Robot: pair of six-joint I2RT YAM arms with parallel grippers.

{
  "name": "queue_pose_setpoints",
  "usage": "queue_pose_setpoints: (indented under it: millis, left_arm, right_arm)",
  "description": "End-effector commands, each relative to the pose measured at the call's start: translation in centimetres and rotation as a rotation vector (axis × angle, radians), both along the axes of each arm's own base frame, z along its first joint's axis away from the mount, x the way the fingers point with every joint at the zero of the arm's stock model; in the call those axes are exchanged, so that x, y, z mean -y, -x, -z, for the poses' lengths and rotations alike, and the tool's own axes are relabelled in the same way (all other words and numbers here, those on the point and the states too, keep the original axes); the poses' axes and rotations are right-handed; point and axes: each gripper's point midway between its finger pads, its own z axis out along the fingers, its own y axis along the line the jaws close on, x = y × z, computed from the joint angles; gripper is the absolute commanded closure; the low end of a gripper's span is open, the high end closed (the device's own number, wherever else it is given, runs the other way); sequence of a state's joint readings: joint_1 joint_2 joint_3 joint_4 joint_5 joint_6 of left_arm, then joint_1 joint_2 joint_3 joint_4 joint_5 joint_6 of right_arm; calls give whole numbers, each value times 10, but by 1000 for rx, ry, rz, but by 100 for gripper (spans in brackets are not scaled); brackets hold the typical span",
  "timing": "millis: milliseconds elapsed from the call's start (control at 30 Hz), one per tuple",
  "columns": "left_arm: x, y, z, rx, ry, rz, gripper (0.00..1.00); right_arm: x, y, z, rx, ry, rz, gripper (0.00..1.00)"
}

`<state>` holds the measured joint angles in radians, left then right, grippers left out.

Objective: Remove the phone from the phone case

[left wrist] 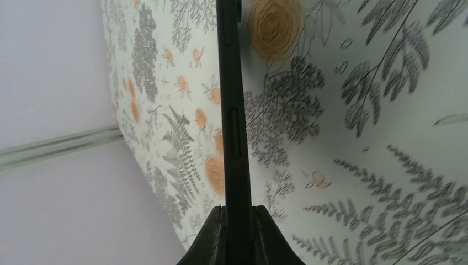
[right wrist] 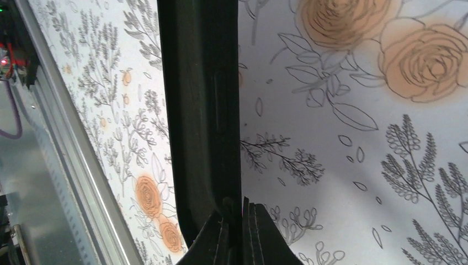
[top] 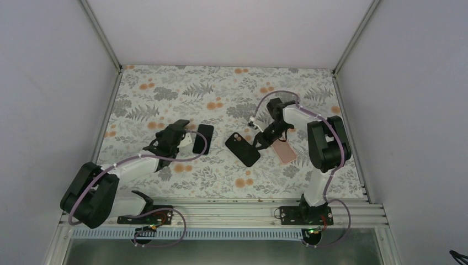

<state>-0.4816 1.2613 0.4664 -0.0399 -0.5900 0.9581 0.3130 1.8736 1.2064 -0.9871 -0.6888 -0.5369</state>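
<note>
The black phone (top: 202,138) is lifted off the floral mat at centre left, and my left gripper (top: 189,139) is shut on its near end. In the left wrist view I see the phone (left wrist: 234,110) edge-on, a side button showing, clamped between my left gripper (left wrist: 238,208) fingers. The black phone case (top: 242,148), with its camera cut-out, sits apart to the right. My right gripper (top: 258,141) is shut on its right edge. The right wrist view shows the case (right wrist: 196,110) as a hollow shell, its thin wall pinched in the right gripper (right wrist: 234,203).
A flat pink rectangle (top: 285,152) lies on the mat under the right arm. The floral mat (top: 221,99) covers the table, with white walls on three sides. A metal rail (top: 221,212) carrying both arm bases runs along the near edge.
</note>
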Motion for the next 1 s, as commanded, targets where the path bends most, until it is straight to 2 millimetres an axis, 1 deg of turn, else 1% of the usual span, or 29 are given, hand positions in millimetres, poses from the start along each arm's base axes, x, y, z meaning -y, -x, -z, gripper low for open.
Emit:
queue_pose_setpoints:
  millis: [0,33,67,100,133,167,233,267,300,333,367,400,433,467,500,600,700,767,800,833,867,900,967]
  left_arm:
    - [10,46,57,-296,14,54,96]
    - [16,53,63,-342,30,68,85]
    - [22,63,68,-401,54,84,69]
    - [29,71,70,-446,83,102,58]
    - [37,81,72,-498,112,126,49]
    - [44,91,73,-547,136,154,37]
    - [53,112,73,-637,163,204,14]
    - [56,120,72,-674,176,221,9]
    - [58,128,69,-715,187,232,6]
    - [63,132,63,-744,212,244,1]
    - [67,136,55,-769,233,252,0]
    - [72,137,44,-782,261,259,0]
    - [80,133,28,-771,291,272,0]
    - [85,128,12,-752,317,282,0]
    - [93,121,-9,-721,356,299,0]
    - [112,80,-80,-540,506,350,0]
    - [114,26,-147,-275,639,328,0]
    - [114,5,-180,-148,712,333,0]
    - [113,-4,-193,-94,745,324,0]
    - [113,-10,-202,-65,776,326,0]
    - [113,-14,-207,-54,797,328,0]
    - [113,-18,-209,-52,814,325,0]
    - [112,-23,-207,-65,827,310,0]
  right_arm:
    - [4,0,14,-1,47,17,96]
    - [6,1,16,2,60,16,93]
    - [8,1,17,8,72,17,88]
    - [11,0,19,18,92,18,85]
    - [13,0,19,26,104,18,76]
    - [15,0,20,40,119,21,64]
    - [21,-3,18,79,148,22,45]
    - [22,-4,15,101,155,17,33]
    - [24,-5,11,123,162,16,24]
    - [26,-6,5,150,167,10,17]
    - [26,-7,-3,181,160,-4,2]
    - [26,-9,-13,217,150,-10,0]
    - [26,-13,-22,257,146,-8,0]
    - [26,-18,-40,321,134,2,0]
    - [26,-24,-53,371,131,19,0]
    - [25,-44,-95,533,108,86,0]
    - [19,-57,-141,682,19,153,0]
    - [16,-62,-169,776,-41,202,0]
    - [16,-64,-179,813,-55,222,0]
    - [18,-64,-184,835,-57,228,0]
    - [21,-66,-187,851,-47,239,0]
    - [24,-68,-186,863,-34,248,0]
    - [29,-69,-180,878,-13,249,0]
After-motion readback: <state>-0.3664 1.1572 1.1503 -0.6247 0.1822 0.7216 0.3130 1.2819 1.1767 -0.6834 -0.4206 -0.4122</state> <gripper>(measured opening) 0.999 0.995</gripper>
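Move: The left hand grips a black phone by its left end, low over the table; its resting place is about 9 cm to the right, level ahead, some 5 cm below. Another phone lies about 19 cm right and 2 cm back. The black case, held at its right edge by the right hand, belongs about 6 cm left, 4 cm back and 4 cm below that hand; the pink case lies some 12 cm right of that hand and 1 cm back. Both grippers open wide and let go: the left frees the phone while sliding back about 10 cm, right and slightly down, then climbs over 20 cm as it swings forward again, rolling its left side down. The right dips about 2 cm with the black case, releases it, then lifts clear some 20 cm, drifting forward and tipping its fingers up about 45 degrees. ##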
